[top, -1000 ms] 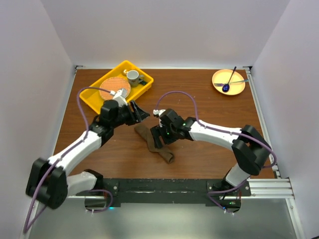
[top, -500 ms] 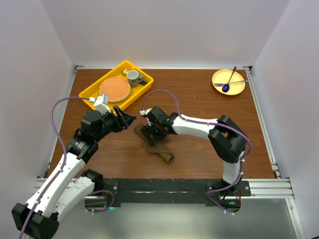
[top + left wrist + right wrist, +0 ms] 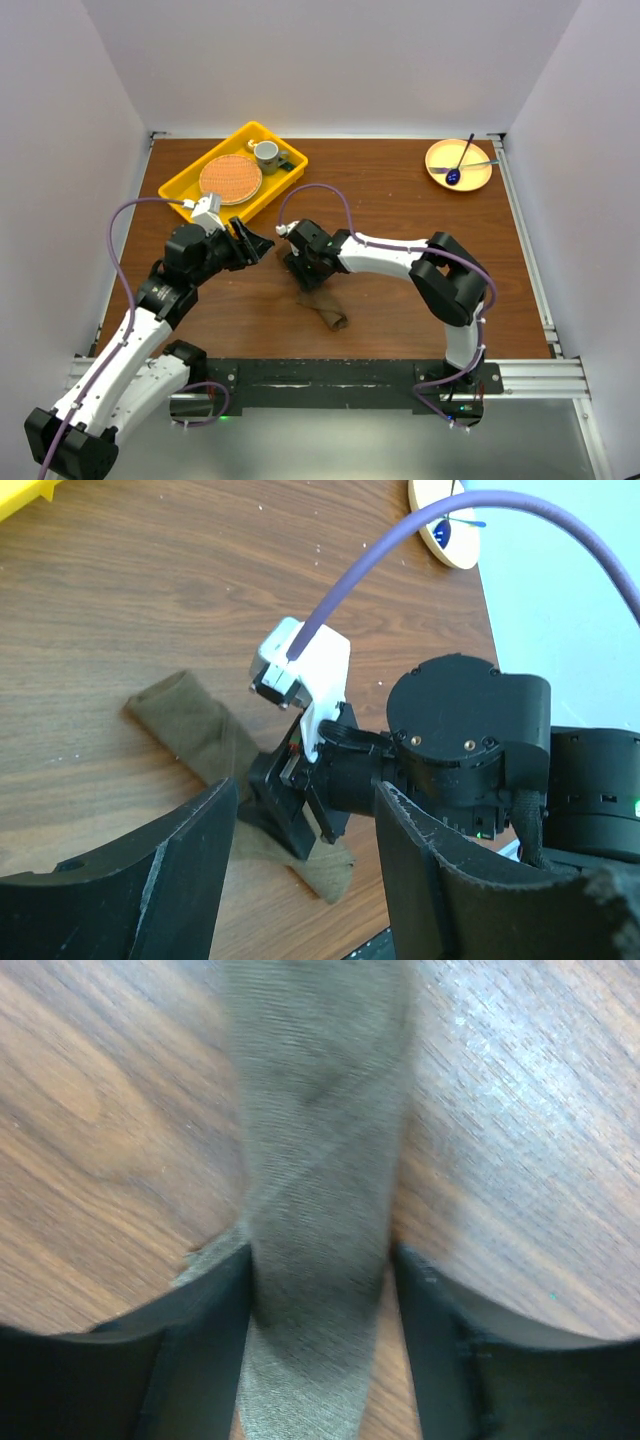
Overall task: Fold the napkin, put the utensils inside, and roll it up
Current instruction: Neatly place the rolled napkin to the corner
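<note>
The napkin (image 3: 327, 313) lies rolled into a long olive-brown tube, slanting across the middle of the table. My right gripper (image 3: 303, 277) points down over the roll's middle. In the right wrist view its two fingers straddle the napkin (image 3: 320, 1150), and the right gripper (image 3: 322, 1260) is closing but not yet shut on it. My left gripper (image 3: 258, 243) hovers just left of the roll's upper end, open and empty. In the left wrist view the left gripper (image 3: 305, 792) frames the right gripper (image 3: 305, 830) and the napkin (image 3: 190, 730). The utensils are in view.
A yellow tray (image 3: 188, 192) at the back left holds a round orange mat (image 3: 230, 179) and a cup (image 3: 266, 153). A yellow plate (image 3: 476, 178) at the back right carries a dark blue spoon (image 3: 461, 160) and a thin pale utensil.
The right gripper has slid left up along the roll and its jaws have narrowed onto it. The left arm drew back to the left, its gripper staying open.
</note>
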Action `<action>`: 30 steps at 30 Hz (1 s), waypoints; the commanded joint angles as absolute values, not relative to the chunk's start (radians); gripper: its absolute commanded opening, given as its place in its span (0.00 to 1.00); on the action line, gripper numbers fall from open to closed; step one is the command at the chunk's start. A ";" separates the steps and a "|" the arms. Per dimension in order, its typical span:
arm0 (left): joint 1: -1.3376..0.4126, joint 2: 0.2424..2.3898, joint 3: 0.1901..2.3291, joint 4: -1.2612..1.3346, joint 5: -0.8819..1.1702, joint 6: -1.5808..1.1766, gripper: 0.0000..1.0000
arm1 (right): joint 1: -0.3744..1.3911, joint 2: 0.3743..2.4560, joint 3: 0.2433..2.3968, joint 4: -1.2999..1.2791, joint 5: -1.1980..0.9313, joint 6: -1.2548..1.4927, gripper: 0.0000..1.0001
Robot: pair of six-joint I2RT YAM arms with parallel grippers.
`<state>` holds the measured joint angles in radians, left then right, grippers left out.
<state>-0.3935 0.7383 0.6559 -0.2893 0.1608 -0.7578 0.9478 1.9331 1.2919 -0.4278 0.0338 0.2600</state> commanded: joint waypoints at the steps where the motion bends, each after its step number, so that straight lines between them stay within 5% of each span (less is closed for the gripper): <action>1: -0.388 0.735 0.638 -0.265 0.193 -0.756 0.62 | 0.951 1.956 1.278 -0.390 0.003 0.317 0.47; 14: -0.388 0.772 0.589 -0.203 0.285 -0.792 0.62 | 0.806 1.827 0.987 -0.040 -0.190 0.638 0.19; 30: -0.388 0.788 0.545 -0.114 0.362 -0.827 0.62 | 0.197 1.479 0.508 0.434 -0.271 1.057 0.17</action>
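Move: The rolled napkin runs between the right gripper's half-closed fingers, its middle about 1 cm back and 2 cm to the right, roughly 1 cm below. From this hand the yellow tray is about 23 cm ahead and 17 cm left, and the yellow plate with the utensils some 26 cm ahead and 36 cm right, both on the table. From the raised left gripper the napkin lies around 8 cm right, 3 cm back and 20 cm below. Close the right fingers on the rolled napkin to pinch it near its middle, then, keeping low, swing it about 17 cm right and some 7 cm forward, away from the tray. Speed up as you go, turning the hand clockwise about 55 degrees while it rolls left side up and its fingers point less steeply down. Let the empty left gripper sink about 3 cm, easing slightly right. ##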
